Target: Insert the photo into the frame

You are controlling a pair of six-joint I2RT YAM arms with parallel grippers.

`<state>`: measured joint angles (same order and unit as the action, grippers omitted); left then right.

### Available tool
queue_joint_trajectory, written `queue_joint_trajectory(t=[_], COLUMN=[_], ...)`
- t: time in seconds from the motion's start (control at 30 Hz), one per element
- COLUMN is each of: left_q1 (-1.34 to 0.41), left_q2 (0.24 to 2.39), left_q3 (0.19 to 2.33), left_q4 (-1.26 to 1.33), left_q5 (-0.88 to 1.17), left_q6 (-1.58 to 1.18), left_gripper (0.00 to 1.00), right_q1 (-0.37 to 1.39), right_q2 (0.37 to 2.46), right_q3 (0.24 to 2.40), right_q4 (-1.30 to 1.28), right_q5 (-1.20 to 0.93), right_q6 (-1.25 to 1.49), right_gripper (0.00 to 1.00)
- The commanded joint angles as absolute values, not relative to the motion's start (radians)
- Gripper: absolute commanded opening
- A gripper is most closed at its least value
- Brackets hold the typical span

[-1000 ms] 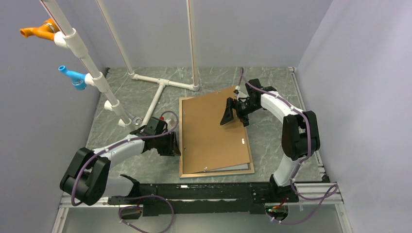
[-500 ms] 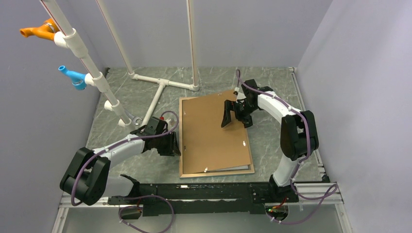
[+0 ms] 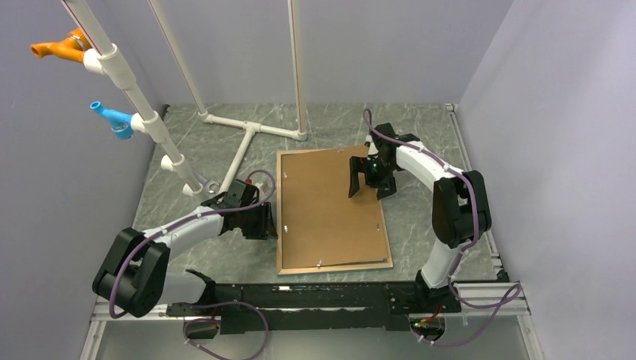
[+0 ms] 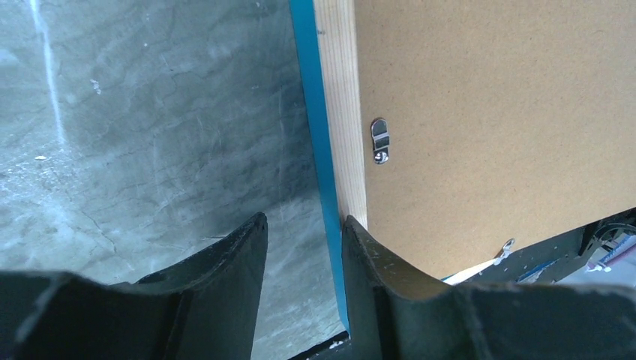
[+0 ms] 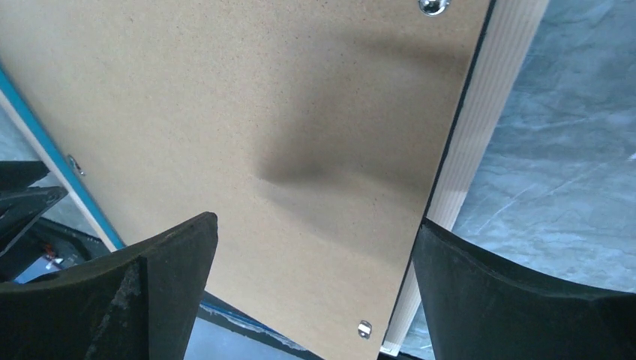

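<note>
The frame (image 3: 334,265) lies flat on the table with its light wood face up and its blue side edge (image 4: 311,112) showing. A brown backing board (image 3: 326,210) lies slightly skewed on it and covers the inside; the photo is hidden. My left gripper (image 3: 268,222) is open at the frame's left edge. In the left wrist view one of its fingers (image 4: 375,262) rests against the wood rim (image 4: 341,112), and the left gripper (image 4: 300,225) has only table and blue edge in its gap. My right gripper (image 3: 370,178) hovers wide open over the board's (image 5: 262,97) far right part, holding nothing.
A white pipe stand (image 3: 247,135) stands at the back left, with orange (image 3: 60,46) and blue (image 3: 109,116) fittings on the slanted pipe. Small metal clips (image 4: 380,140) sit along the frame's rim. Grey walls close in both sides, and a black rail (image 3: 300,296) runs along the near edge.
The backing board was skewed, its far right corner sticking out past the frame; now it is less skewed. My right gripper opened wide and let go of it. The left arm has not moved.
</note>
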<state>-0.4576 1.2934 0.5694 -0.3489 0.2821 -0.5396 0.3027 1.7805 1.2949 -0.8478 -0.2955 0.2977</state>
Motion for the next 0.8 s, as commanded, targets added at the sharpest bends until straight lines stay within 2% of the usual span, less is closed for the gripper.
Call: queue_joint_trajectory(t=[0.0,0.13,0.4,0.53,0.77], left_q1=[-0.452,-0.452,-0.453,-0.453,-0.452], left_q2=[1.299,1.275,1.187,1.144,1.129], left_q3=[0.582,0.590,0.576,0.552,0.510], left_q4=[-0.416,-0.429,-0.415,-0.367,-0.268], left_q5=[0.168,0.173,0.200,0.259,0.357], left_q6=[-0.530,-0.538,-0.551,-0.565,-0.589], left_gripper=[0.46,0.52,0.72,0.77,0.79], right_q1=[0.309,0.309,0.307,0.294,0.260], right_q2=[1.760,1.752,1.715,1.714,1.669], right_q3=[1.304,1.289,1.261,1.228,1.104], right_q4=[-0.863,-0.865,-0.853,-0.832,-0.767], right_q5=[-0.223,-0.166,-0.074,-0.060,-0.106], right_q6=[0.319,0.328,0.356,0.374,0.393], right_gripper=[1.00,1.00,1.00,1.00,1.00])
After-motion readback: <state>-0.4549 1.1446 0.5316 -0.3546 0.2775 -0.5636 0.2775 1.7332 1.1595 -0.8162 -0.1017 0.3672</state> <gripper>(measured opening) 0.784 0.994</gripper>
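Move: The right hand hangs wide open over the backing board: the frame's right bar, seen at its middle, is about 4 cm to its right, 2 cm back and 5 cm below, and the board's middle lies some 9 cm to its left and 2 cm back, at about the same depth. For the left hand, the left bar's middle is about 7 cm ahead, 3 cm right and 1 cm below; a small metal clip is 2 cm ahead and 5 cm right, the board's middle 7 cm ahead and 17 cm right. The right hand, fingers still wide open, travels about 4.5 cm to the right from over the board to the frame's right bar, sinking nearly 3 cm, drawing back slightly at the end and tilting some 10 degrees so that its fingers point more nearly straight down. The left hand, its right finger at first against the frame's left bar, eases about 1 cm left and comes back while its fingers open well wider and it lifts about 2 cm, ending poised above that bar. ##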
